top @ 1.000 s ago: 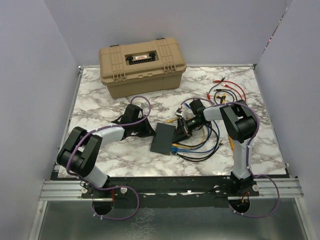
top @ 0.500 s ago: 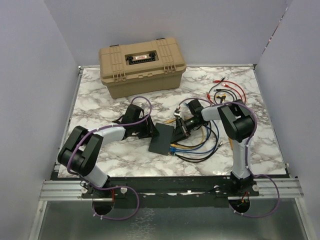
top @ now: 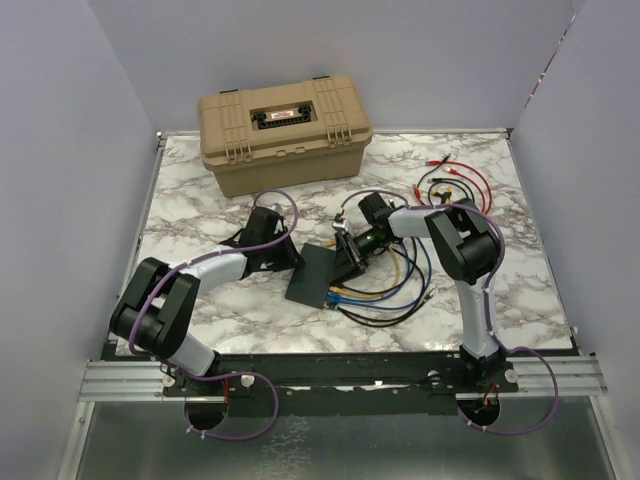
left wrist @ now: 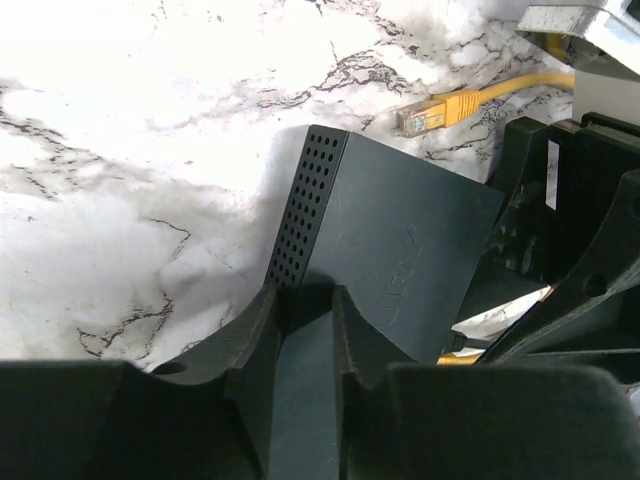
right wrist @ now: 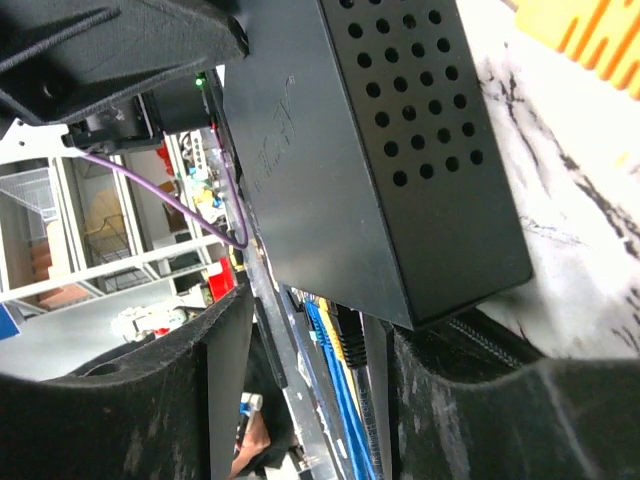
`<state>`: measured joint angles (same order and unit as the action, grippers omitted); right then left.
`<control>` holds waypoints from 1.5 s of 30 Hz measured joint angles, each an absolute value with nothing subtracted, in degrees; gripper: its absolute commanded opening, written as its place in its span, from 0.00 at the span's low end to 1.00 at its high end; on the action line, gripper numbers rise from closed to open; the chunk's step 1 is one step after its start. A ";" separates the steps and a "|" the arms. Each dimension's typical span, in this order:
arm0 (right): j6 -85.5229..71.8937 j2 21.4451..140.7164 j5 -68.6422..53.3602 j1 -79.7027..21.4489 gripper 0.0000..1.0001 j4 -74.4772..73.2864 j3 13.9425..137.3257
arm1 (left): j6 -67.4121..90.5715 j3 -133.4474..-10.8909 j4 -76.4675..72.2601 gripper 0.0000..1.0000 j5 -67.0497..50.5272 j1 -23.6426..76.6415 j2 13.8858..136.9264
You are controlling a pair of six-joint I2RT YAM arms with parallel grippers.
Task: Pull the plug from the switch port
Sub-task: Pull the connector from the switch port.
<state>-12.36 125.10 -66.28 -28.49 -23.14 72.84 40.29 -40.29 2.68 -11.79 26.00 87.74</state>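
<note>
The black switch (top: 308, 275) lies between my two arms, its perforated side (left wrist: 300, 205) showing in the left wrist view. My left gripper (left wrist: 305, 300) is shut on the switch's edge, with the box running between its narrow jaws. Blue, yellow and black plugs (right wrist: 345, 345) sit in the ports on the switch's right long edge (top: 335, 295). My right gripper (right wrist: 315, 330) stands open around these plugs and the switch's corner (right wrist: 340, 150); a gap shows beside the left finger. A loose yellow plug (left wrist: 430, 115) lies on the marble beyond the switch.
A tan toolbox (top: 285, 130) stands at the back. Red and black leads (top: 455, 175) lie at the back right. Blue, yellow and black cables (top: 395, 290) loop on the table right of the switch. Grey walls close in both sides.
The switch and both grippers have shifted left. The right gripper's jaws have widened. The left gripper opened briefly and has closed in on the switch again.
</note>
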 measured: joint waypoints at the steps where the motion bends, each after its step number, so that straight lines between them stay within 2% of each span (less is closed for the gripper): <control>1: -12.45 124.75 -65.98 -28.40 0.53 -22.98 72.53 | 40.36 -40.29 2.79 0.18 -11.53 25.93 87.74; 3: -12.56 124.16 -65.71 -28.12 0.49 -22.41 71.66 | 40.40 -40.27 2.81 0.17 -10.96 25.96 88.03; 6: -12.36 123.59 -65.60 -27.68 0.36 -21.91 70.13 | 40.69 -40.51 2.72 0.17 -10.96 25.93 88.55; 8: -12.03 123.55 -65.60 -27.62 0.32 -21.50 69.17 | 40.69 -40.95 2.76 0.17 -10.94 25.93 88.95; 24: -13.04 124.64 -66.81 -27.29 0.34 -19.57 69.30 | 40.62 -42.83 2.90 0.17 -10.87 25.82 90.65; 30: -13.08 125.27 -67.31 -27.29 0.23 -18.90 69.60 | 40.51 -43.18 2.96 0.17 -10.87 25.82 90.91; 38: -12.36 126.15 -67.33 -27.38 0.20 -18.79 69.97 | 40.45 -43.86 3.22 0.17 -10.87 25.82 91.46; 45: -11.97 126.93 -67.13 -27.53 0.07 -20.62 71.07 | 40.45 -44.18 3.36 0.15 -10.87 25.71 91.79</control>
<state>-11.97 126.93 -67.13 -27.53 -20.62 71.07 40.45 -44.18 3.36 -10.87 25.71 91.79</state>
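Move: The right hand's open fingers straddle the black plug in the switch port, about 1 cm lower and 1 cm nearer the base. The switch's middle lies some 5 cm left of this hand and 1 cm farther out; the blue plugs sit about 4 cm back and 1 cm left, the loose yellow plug 8 cm ahead and 1 cm left. From the left hand, which pinches the switch's outer edge, the black plug is roughly 5 cm back and 8 cm right. Backing off to its right by about 1.5 cm while sinking and drawing slightly back, the right hand then eases forward and a little left again and settles lower still, about 1.5 cm down in all, its fingers closing from half open to nearly shut at the black plug. The left hand slides some 1.5 cm forward along the switch's left edge, keeping its pinch. ##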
